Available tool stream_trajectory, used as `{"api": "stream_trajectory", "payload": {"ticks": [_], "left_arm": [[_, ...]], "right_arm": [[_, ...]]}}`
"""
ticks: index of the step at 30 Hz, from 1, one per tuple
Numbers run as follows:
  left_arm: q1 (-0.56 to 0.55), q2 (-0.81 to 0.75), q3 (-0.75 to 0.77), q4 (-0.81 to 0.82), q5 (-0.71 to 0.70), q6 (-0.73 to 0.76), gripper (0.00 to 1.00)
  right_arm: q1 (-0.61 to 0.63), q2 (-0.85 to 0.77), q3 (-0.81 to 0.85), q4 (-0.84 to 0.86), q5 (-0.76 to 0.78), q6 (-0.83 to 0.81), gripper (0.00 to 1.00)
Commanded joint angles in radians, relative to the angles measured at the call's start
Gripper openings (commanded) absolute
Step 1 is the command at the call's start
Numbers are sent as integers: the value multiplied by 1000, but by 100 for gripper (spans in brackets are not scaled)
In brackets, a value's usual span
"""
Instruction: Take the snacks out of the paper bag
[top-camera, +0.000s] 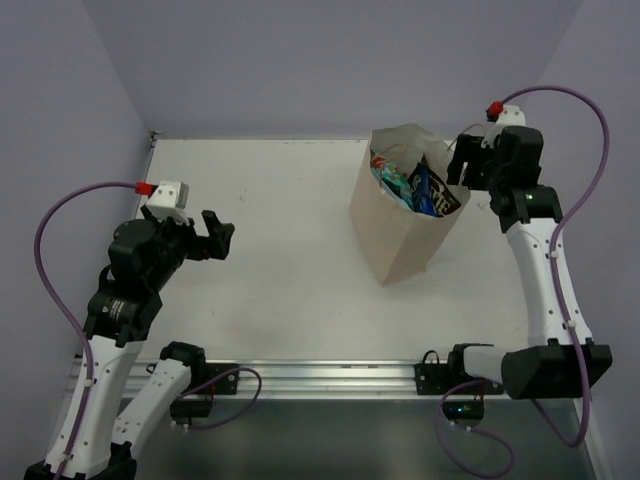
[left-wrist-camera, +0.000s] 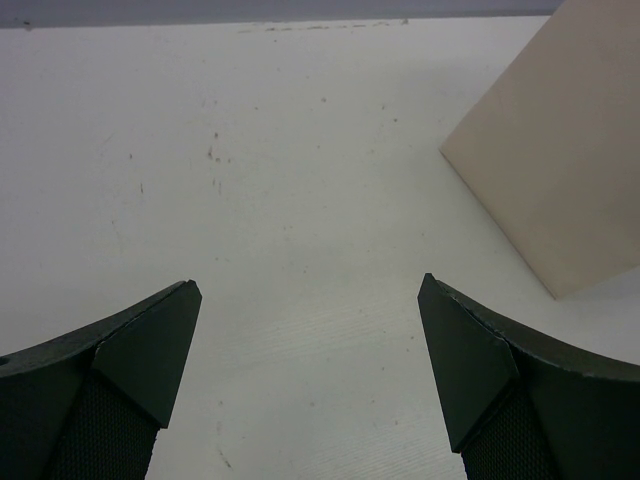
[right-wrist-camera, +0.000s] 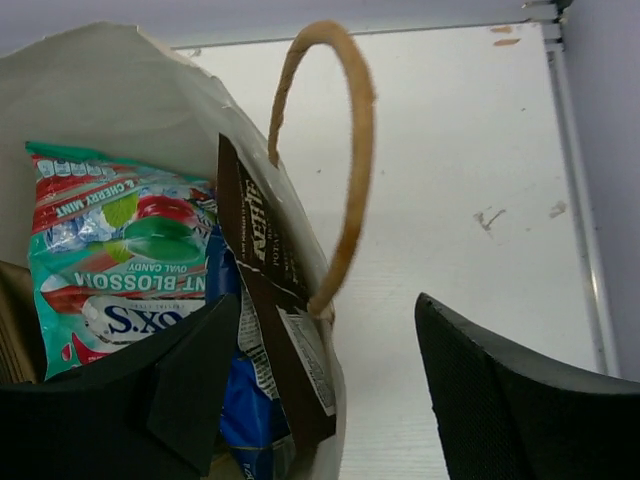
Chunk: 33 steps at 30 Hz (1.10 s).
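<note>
The cream paper bag (top-camera: 400, 235) stands upright at the right of the table, its mouth open. Snacks (top-camera: 412, 185) stick up inside it. The right wrist view shows a green-red packet (right-wrist-camera: 120, 240), a dark brown-white packet (right-wrist-camera: 260, 250) and a blue one (right-wrist-camera: 245, 410) behind the bag's wall (right-wrist-camera: 120, 100). My right gripper (right-wrist-camera: 328, 325) is open at the bag's right rim (top-camera: 458, 170). Its jaws straddle the wall below the brown cord handle (right-wrist-camera: 350, 150), one finger inside and one outside. My left gripper (top-camera: 222, 235) hangs open over bare table (left-wrist-camera: 310, 290), far left of the bag (left-wrist-camera: 560, 150).
The white table (top-camera: 270, 260) ends at purple walls on the back and both sides. A metal rail (top-camera: 330, 378) with the arm bases runs along the near edge. The table's right edge strip (right-wrist-camera: 580, 230) lies just past the right gripper.
</note>
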Motion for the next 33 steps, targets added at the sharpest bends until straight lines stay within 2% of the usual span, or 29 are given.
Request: {"api": "stream_trajectory", "payload": {"ticks": [1,5,14,15,16,17,19,24,33], "left_arm": [[-3,-2,33,3,15,3,100],[-3,-2,36,-2,14,12,100],[-3,2,39,-13,4,26,100],[-3,5,39,-13,6,27,100],[-3,6,41,-13,12,29,100],[-3,7,41,-13,18,33,100],[-3,9,44,-11,41,41,100],[-3,48,55,4,167,52,100],[-9,208,184,44,310,-49,100]], "right_arm": [[1,34,-6,79,-114,2,73],[1,93,6,94,-114,-22,67],[1,136,2,104,-143,-41,42],[1,137,2,102,-141,-45,31],[1,139,5,102,-143,-48,24],[1,136,8,102,-144,-50,11],[1,128,25,93,-138,-59,0],[20,61,62,94,-129,-77,0],[200,-47,39,203,64,-179,0]]}}
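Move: The paper bag's right rim lies about 3 cm ahead of the open right hand, 3 cm to its left and 5 cm below. Inside, the brown snack bag stands some 6 cm left, 3 cm ahead and 8 cm below the hand; the green candy bag is about 14 cm left, 4 cm ahead and 9 cm below. From the left hand that rim is roughly 50 cm right, 15 cm ahead and slightly lower. Right hand sinks about 5 cm and forward, pinches the bag's right rim, pulls left-up; left hand swings right. ##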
